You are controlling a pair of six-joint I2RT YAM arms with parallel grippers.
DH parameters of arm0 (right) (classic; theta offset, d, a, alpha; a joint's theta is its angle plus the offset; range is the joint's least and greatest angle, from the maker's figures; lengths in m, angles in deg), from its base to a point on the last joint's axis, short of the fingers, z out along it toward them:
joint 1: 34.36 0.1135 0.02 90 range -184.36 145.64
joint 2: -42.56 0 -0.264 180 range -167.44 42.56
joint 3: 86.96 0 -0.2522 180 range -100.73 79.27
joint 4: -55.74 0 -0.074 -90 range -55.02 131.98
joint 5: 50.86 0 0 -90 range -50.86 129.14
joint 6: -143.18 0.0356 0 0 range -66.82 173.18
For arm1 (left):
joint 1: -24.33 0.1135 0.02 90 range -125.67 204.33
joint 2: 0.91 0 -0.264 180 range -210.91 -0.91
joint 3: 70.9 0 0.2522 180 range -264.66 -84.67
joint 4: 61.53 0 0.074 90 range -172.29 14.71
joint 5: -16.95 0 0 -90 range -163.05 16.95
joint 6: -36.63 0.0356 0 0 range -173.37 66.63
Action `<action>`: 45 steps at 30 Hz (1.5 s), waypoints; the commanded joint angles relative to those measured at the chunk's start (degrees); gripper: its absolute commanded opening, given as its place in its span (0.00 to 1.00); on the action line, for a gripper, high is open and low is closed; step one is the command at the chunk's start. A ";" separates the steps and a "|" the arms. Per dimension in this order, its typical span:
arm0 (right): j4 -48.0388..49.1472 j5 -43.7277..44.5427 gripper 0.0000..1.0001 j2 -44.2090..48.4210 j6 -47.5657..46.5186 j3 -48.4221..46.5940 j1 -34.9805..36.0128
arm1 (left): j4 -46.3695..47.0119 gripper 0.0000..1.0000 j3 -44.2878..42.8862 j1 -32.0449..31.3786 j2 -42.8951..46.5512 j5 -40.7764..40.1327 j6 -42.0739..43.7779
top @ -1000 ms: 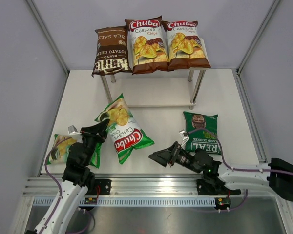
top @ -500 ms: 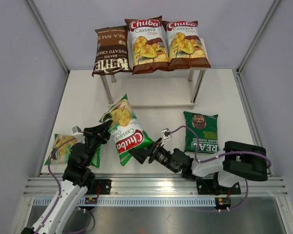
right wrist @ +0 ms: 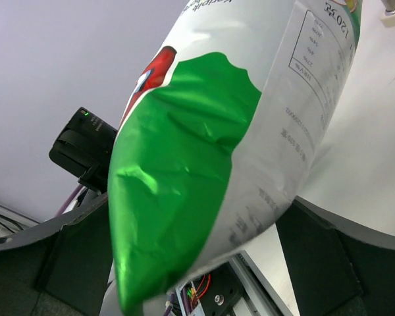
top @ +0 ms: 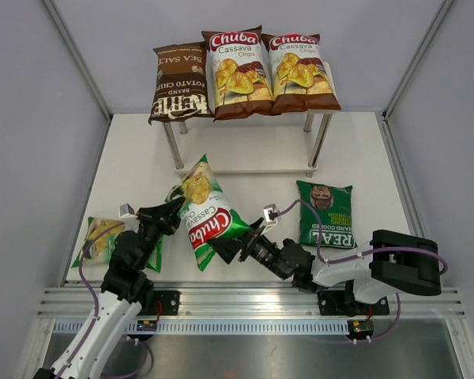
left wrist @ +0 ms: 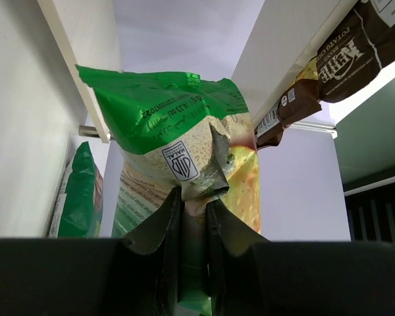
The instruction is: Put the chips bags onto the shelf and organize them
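My left gripper point(top: 174, 208) is shut on the side edge of a light green Chuba bag point(top: 208, 219) and holds it tilted up off the table; the left wrist view shows the crumpled edge point(left wrist: 207, 174) pinched between my fingers point(left wrist: 193, 205). My right gripper point(top: 226, 248) is open, and its fingers straddle the bag's lower end point(right wrist: 197, 171). The shelf point(top: 245, 144) stands at the back. Its top board carries the brown Kettle bag point(top: 178, 81) and two Chuba Cassava bags point(top: 238, 71) point(top: 300, 71). A second light green bag point(top: 99, 241) lies at the left. The dark green REAL bag point(top: 325, 213) lies at the right.
The shelf's lower board is bare between its metal legs point(top: 319, 144). Grey walls close in the table on the left, right and back. A metal rail point(top: 245, 304) runs along the near edge by the arm bases.
My right arm has swung left from beside the REAL bag to the held bag's lower end. My left gripper has shifted the bag slightly right.
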 commanded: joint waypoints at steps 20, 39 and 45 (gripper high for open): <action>4.73 2.79 0.43 6.60 -8.33 -2.99 0.19 | 16.27 0.27 -1.30 -0.98 -4.07 10.01 11.12; 9.38 2.26 0.28 7.84 -4.13 6.33 -8.50 | -31.49 0.99 -20.70 -0.89 3.86 -13.27 36.07; 5.43 -0.64 0.28 6.70 -2.01 3.00 -18.34 | -39.78 0.99 -34.59 -0.89 -11.41 -6.46 57.84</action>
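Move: My left hand still holds the upper-left side of the green Chuba bag, whose middle is about 8 cm to its right and 2 cm ahead, at its height. From my open right hand, that middle lies roughly 7 cm ahead, 6 cm left and 3 cm higher. The lower shelf board is some 33 cm straight ahead of this hand and 17 cm below; the green Kreal bag lies about 13 cm ahead, 27 cm right and 19 cm down. I close my right fingers on the bag's lower end while both my hands ease up about 3 cm; only then does my left hand open wide and back off to the left and upward, rolling some 40 degrees. With the grip kept, my right hand sinks about 4 cm, then swings forward and to the right towards the lower shelf, turning slightly clockwise. ##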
